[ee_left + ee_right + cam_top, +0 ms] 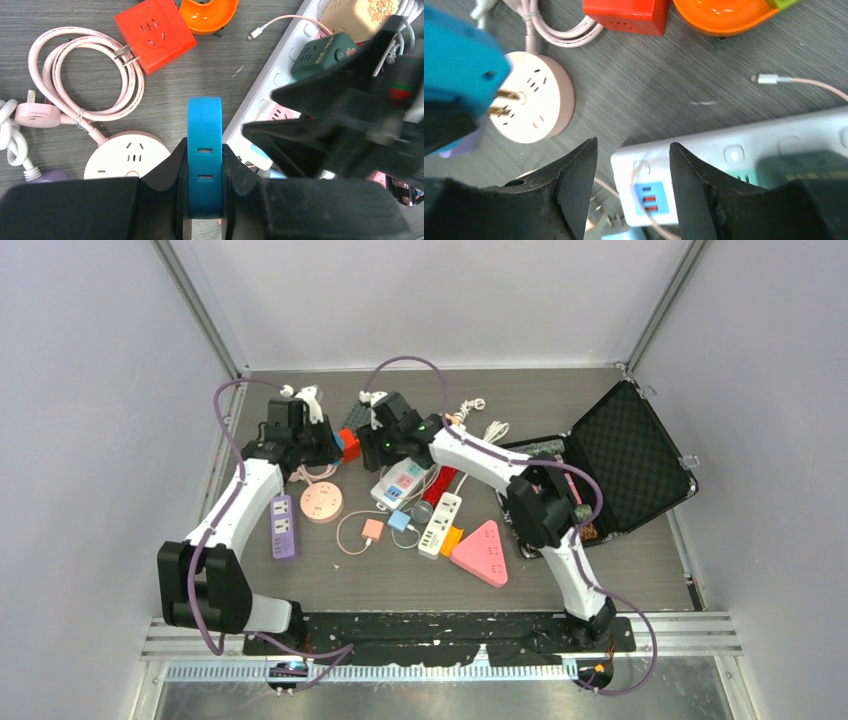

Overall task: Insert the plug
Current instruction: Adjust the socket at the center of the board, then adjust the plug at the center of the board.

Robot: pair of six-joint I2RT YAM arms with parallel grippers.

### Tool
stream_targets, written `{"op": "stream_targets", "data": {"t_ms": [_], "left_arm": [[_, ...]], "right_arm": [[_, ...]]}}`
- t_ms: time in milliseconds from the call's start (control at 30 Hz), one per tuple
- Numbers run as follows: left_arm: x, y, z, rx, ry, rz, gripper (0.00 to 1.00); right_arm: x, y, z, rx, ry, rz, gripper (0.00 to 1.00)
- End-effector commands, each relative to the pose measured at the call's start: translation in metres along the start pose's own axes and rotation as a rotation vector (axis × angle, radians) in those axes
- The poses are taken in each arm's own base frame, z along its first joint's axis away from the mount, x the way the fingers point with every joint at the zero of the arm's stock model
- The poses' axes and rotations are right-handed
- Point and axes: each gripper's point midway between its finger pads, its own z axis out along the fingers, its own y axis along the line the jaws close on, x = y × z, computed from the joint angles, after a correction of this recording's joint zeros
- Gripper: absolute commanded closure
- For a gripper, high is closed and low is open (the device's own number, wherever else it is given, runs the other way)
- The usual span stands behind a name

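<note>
My left gripper (pixel 204 167) is shut on a blue plug (pixel 204 127) and holds it off the table, its slotted face toward the left wrist camera. In the right wrist view the same blue plug (pixel 459 55) shows at the upper left. Its brass prongs (pixel 504 94) hang over the round pink socket (pixel 541 102). That socket (pixel 125 157) lies just left of the left fingers in the left wrist view. My right gripper (pixel 633 146) is open and holds nothing. It hovers above the end of a white power strip (pixel 774 135). From above, both grippers meet near the blue plug (pixel 337 438).
A red cube socket (pixel 152 32) with a coiled pink cable and an orange piece (pixel 207 15) lie further back. A green adapter (pixel 322 52) sits on the white strip. A purple strip (pixel 283 526), a pink triangular socket (pixel 485 552) and an open black case (pixel 620 455) surround them.
</note>
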Motion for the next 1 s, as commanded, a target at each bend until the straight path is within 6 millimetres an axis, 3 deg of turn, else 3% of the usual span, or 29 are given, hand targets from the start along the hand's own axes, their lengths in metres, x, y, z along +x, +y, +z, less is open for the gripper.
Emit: {"op": "stream_targets", "data": {"t_ms": [0, 300, 467, 633, 800, 967], "left_arm": [[-0.015, -0.009, 0.004, 0.035, -0.068, -0.025, 1.00], [-0.008, -0.029, 0.024, 0.099, -0.038, 0.003, 1.00], [-0.007, -0.041, 0.034, 0.127, -0.014, 0.016, 1.00], [-0.006, -0.056, 0.041, 0.168, 0.002, 0.028, 1.00], [-0.006, -0.080, 0.046, 0.248, -0.002, 0.088, 1.00], [-0.006, -0.079, 0.053, 0.205, -0.009, 0.106, 1.00]], "right_arm": [[-0.022, 0.003, -0.055, -0.014, -0.061, 0.048, 0.41], [0.040, -0.017, -0.075, -0.002, 0.057, 0.090, 0.48], [0.051, -0.022, -0.082, 0.010, 0.082, 0.070, 0.45], [0.071, -0.031, -0.075, 0.024, 0.126, 0.020, 0.43], [0.083, -0.034, -0.074, 0.029, 0.142, 0.019, 0.62], [0.090, -0.037, -0.078, 0.029, 0.159, 0.028, 0.71]]}}
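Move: From the right hand, open near the socket strip's near end, the microphone's silver head lies about 10 cm back, 10 cm right and 6 cm down. The strip's middle is roughly 2 cm ahead and 9 cm right; the light-blue plug lies 12 cm back, 5 cm right. From the left hand, holding the blue plug, the strip's middle is about 3 cm back, 16 cm right, 13 cm below; the red plug stands 4 cm ahead, the round socket 10 cm back, 5 cm left. Swinging right and back in a low arc, the right hand first rises, crosses over the socket strip's near end, then sinks to the microphone's silver head, about 12 cm away in all, tipping down some 10 degrees while its fingers narrow by about half. The left hand keeps its grip on the blue plug, carrying it about 8 cm right and a little down towards the strip, turning slightly clockwise. ##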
